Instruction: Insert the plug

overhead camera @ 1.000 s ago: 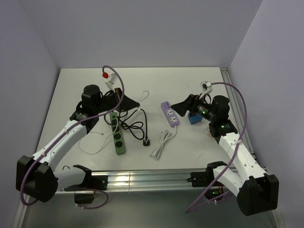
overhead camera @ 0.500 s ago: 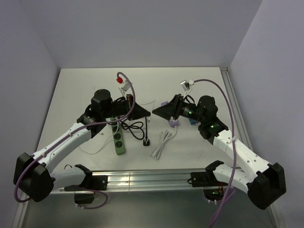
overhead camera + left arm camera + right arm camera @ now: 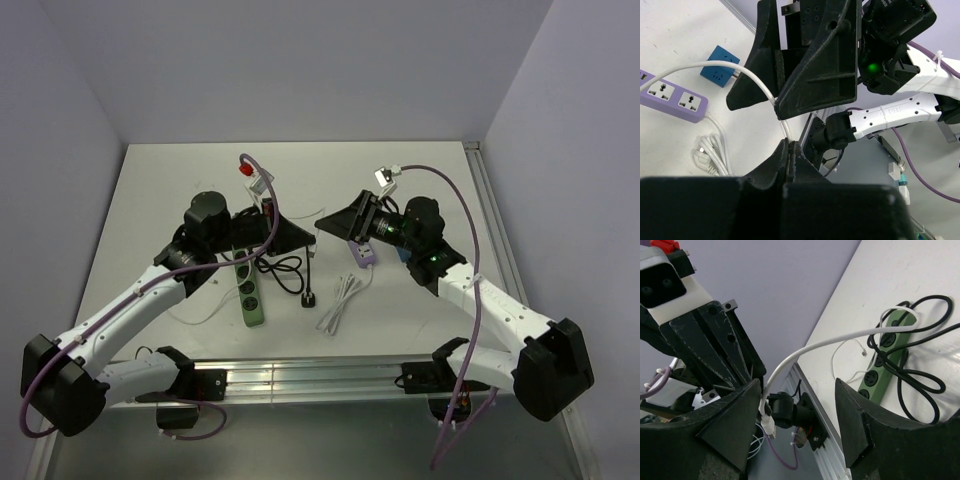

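Note:
A small bright blue cube sits on the white table beyond the purple socket strip point(image 3: 675, 97); in the top view my right arm mostly hides it. My left gripper point(image 3: 789, 142) is shut on a thin white cable point(image 3: 760, 80) and holds it above the table centre point(image 3: 305, 238). The right gripper point(image 3: 797, 381) faces it tip to tip point(image 3: 325, 228), with jaws open. The cable point(image 3: 805, 350) arcs down past its left finger and ends in a small white connector point(image 3: 767, 425). Nothing is pinched between the right fingers.
A long green power strip point(image 3: 250, 290) lies left of centre with a black cord point(image 3: 285, 272) looped beside it. A bundled white cable point(image 3: 340, 300) lies below the purple strip point(image 3: 360, 250). Walls close the table at the back and sides.
The right arm swung left, away from the blue cube, to meet the left gripper, and its jaws have narrowed. The left gripper shifted right, still shut on the white cable.

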### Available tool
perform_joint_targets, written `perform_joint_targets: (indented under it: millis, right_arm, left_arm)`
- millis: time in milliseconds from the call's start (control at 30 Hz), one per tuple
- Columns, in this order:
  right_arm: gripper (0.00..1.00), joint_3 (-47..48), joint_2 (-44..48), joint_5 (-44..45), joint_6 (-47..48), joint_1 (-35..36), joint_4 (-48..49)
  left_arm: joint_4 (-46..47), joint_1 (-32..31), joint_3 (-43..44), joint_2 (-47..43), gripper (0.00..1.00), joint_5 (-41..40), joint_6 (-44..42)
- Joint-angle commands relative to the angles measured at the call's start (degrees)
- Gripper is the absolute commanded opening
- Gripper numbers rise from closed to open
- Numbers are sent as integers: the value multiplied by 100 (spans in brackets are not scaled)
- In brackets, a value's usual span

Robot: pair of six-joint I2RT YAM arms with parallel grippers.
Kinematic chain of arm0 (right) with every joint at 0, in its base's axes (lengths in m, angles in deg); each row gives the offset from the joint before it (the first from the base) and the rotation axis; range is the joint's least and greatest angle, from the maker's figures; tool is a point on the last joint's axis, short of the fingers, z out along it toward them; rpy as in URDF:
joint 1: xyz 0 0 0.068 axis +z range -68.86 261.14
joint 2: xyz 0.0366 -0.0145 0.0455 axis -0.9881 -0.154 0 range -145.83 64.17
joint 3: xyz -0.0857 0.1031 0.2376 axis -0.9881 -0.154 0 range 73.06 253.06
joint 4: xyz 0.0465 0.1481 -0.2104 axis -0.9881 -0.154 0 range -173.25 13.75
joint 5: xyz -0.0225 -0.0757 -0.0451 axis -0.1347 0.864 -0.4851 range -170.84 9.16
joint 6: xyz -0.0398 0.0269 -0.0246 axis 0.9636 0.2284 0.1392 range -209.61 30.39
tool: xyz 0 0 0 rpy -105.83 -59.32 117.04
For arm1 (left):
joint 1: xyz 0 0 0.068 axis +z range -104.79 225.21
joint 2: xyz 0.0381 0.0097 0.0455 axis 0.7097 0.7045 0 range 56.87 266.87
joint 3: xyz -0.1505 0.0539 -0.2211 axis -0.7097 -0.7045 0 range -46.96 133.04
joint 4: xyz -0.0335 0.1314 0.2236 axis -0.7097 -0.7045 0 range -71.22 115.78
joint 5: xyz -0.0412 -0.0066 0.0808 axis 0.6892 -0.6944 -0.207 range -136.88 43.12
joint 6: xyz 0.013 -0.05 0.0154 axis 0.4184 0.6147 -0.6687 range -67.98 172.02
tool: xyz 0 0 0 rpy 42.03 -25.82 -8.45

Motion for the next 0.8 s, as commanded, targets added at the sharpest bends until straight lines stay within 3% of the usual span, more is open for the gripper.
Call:
perform_joint_targets:
  millis: [0,200,300,333,433,533,600,633,667,767]
  right_arm:
    - [68,256,-188,-56,-273,34,668]
    - [59,449,-557,-267,-607,69,1091]
    - [36,511,-671,-329,-783,113,1327]
    - [17,519,-680,-311,-827,157,1355]
    - [0,572,-654,-119,-968,253,1338]
    - [0,677,-505,354,-995,368,917]
    - [0,800,-356,733,-837,499,200]
    - [0,940,-277,1057,-732,561,-5]
    - [0,994,-241,1173,-696,640,-251]
    - [0,1283,-109,1559,-381,658,-751]
  left_arm:
    - [86,-57,35,-121,0,-29,-111]
    - [-28,-57,0,-191,0,-125,-181]
    - [-177,-66,8,-262,0,-440,-243]
    - [-256,-66,17,-288,1,-581,-269]
    - [-563,-109,26,-411,1,-1317,-479]
    - [-722,-197,-62,-700,10,-2440,-559]
    - [-714,-294,-246,-1017,28,-2796,-577]
    - [-687,-312,-290,-1183,42,-3067,-586]
    - [-670,-364,-360,-1254,47,-3148,-586]
    - [-713,-417,-361,-1456,55,-3499,-542]
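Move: The white plug's cable is still pinched in the left fingers, right at that hand's point. For the open right hand it lies about 3 cm to the left, 1 cm ahead and roughly level. Almost 30 cm below the right hand, the purple strip sits some 14 cm farther out and 9 cm right, the green strip 21 cm left and 2 cm ahead, and the white cord bundle 4 cm back and 4 cm right. Right hand goes some 3 cm left, pinches the cable, rising; left hand opens, retreating about 5 cm leftwards. ##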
